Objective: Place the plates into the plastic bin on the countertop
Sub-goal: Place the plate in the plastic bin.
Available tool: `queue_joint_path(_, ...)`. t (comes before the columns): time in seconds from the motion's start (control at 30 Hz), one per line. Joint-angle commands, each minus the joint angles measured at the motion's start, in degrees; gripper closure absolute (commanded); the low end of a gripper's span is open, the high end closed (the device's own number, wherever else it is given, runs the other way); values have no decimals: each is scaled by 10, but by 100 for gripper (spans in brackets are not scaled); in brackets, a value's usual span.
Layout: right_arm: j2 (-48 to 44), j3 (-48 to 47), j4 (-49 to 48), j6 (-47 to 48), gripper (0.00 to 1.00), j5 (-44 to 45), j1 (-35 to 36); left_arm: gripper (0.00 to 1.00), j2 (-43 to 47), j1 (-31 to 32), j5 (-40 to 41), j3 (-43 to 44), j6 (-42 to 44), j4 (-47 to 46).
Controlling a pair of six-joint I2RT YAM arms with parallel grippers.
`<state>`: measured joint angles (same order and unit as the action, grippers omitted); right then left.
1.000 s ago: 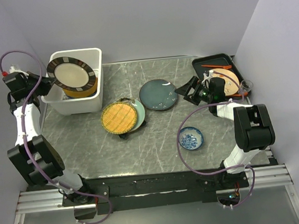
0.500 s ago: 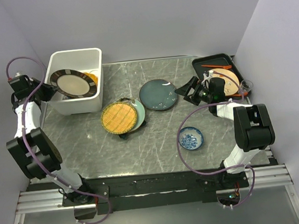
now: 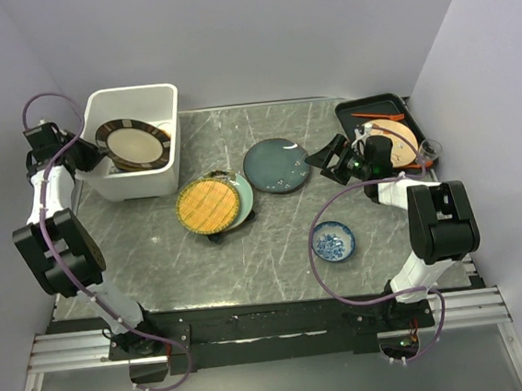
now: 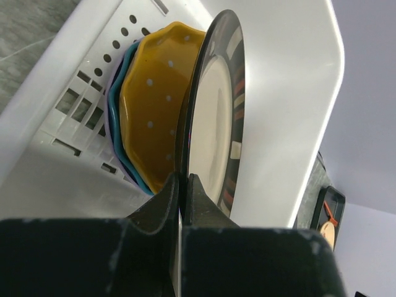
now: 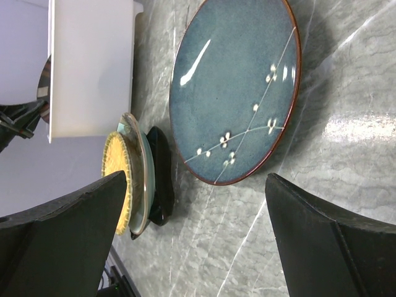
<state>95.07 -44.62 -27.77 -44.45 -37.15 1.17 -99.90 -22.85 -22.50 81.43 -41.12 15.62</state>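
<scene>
My left gripper (image 3: pixel 97 154) (image 4: pixel 184 179) is shut on the rim of a dark brown plate (image 3: pixel 133 144) (image 4: pixel 216 124) with a cream centre. It holds the plate tilted inside the white plastic bin (image 3: pixel 136 183) (image 4: pixel 291 93). Under it in the bin lie an orange dotted plate (image 4: pixel 154 99) and a teal plate (image 4: pixel 117 127). On the countertop (image 3: pixel 266 250) lie a grey-blue plate (image 3: pixel 277 164) (image 5: pixel 235 86) and a yellow woven plate (image 3: pixel 206 205) (image 5: pixel 117 179), which is stacked on a pale green plate (image 3: pixel 242 204) (image 5: pixel 141 167). My right gripper (image 3: pixel 336 159) (image 5: pixel 197 185) stands open beside the grey-blue plate, holding nothing.
A small blue-and-white dish (image 3: pixel 333 241) sits near the front right. A black tray (image 3: pixel 373 109) at the back right holds a tan plate (image 3: pixel 396 141). A dark plate (image 5: pixel 162 173) lies at the bottom of the stack. Walls close in on the left, back and right.
My left gripper has lowered the dark brown plate from above the bin's rim down into the bin. The right arm has not moved.
</scene>
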Motion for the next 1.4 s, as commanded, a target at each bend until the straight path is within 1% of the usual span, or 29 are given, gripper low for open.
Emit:
queue_joint_path(0.0, 4, -14, -5, 10, 0, -6, 3, 99, 5, 3, -4, 53, 9, -23)
queue_joint_path(0.13, 3, -14, -4, 11, 0, -5, 3, 94, -9, 4, 25, 71, 19, 12)
queue_joint_path(0.23, 5, -14, -4, 10, 0, -6, 3, 87, -29, 4, 24, 89, 25, 38)
queue_joint_path(0.27, 4, -14, -5, 10, 0, -6, 3, 82, -35, 4, 21, 96, 27, 43)
queue_joint_path(0.47, 4, -11, -8, 9, 0, -7, 3, 69, -64, 4, 20, 102, 35, 65)
queue_joint_path(0.67, 6, -9, -12, 8, 0, -9, 3, 61, -78, 4, 21, 105, 41, 75)
queue_joint_path(0.83, 9, -9, -14, 5, 0, -11, 2, 56, -88, 4, 19, 109, 43, 85)
queue_joint_path(0.93, 9, -9, -13, 6, 0, -10, 2, 50, -90, 4, 26, 109, 45, 90)
queue_joint_path(1.03, 8, -9, -9, 9, 0, -6, 3, 36, -91, 4, 39, 118, 49, 105)
queue_joint_path(1.07, 8, -9, -8, 9, 0, -6, 2, 28, -88, 4, 43, 123, 51, 108)
queue_joint_path(1.17, 7, -9, -8, 8, 0, -5, 4, 16, -75, 4, 58, 128, 56, 114)
queue_joint_path(1.27, 6, -8, -7, 7, 0, -6, 2, 9, -59, 5, 68, 131, 62, 117)
queue_joint_path(1.37, 3, -5, -9, 7, 0, -6, 2, 5, -43, 10, 76, 139, 70, 128)
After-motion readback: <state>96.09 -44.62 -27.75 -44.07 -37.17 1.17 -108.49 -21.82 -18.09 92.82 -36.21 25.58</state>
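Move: The left hand holds the near rim of the brown-rimmed plate, whose middle lies about 12 cm ahead, 5 cm right and 7 cm below. The plastic bin it goes into is centred some 13 cm ahead, 6 cm right and 10 cm down, with the yellow plate inside under the held one, about 12 cm below the hand. The pie stands roughly 28 cm right and 12 cm back. From the right hand the bin is about 57 cm left and 18 cm ahead. The left fingers let go of the brown-rimmed plate's near rim, going from shut to nearly wide open while the hand first sinks about 4.5 cm into the bin, tipping some 10 degrees further down. It then climbs back about 2 cm with the spread fingers clear of the rim, having crept a little forward. ##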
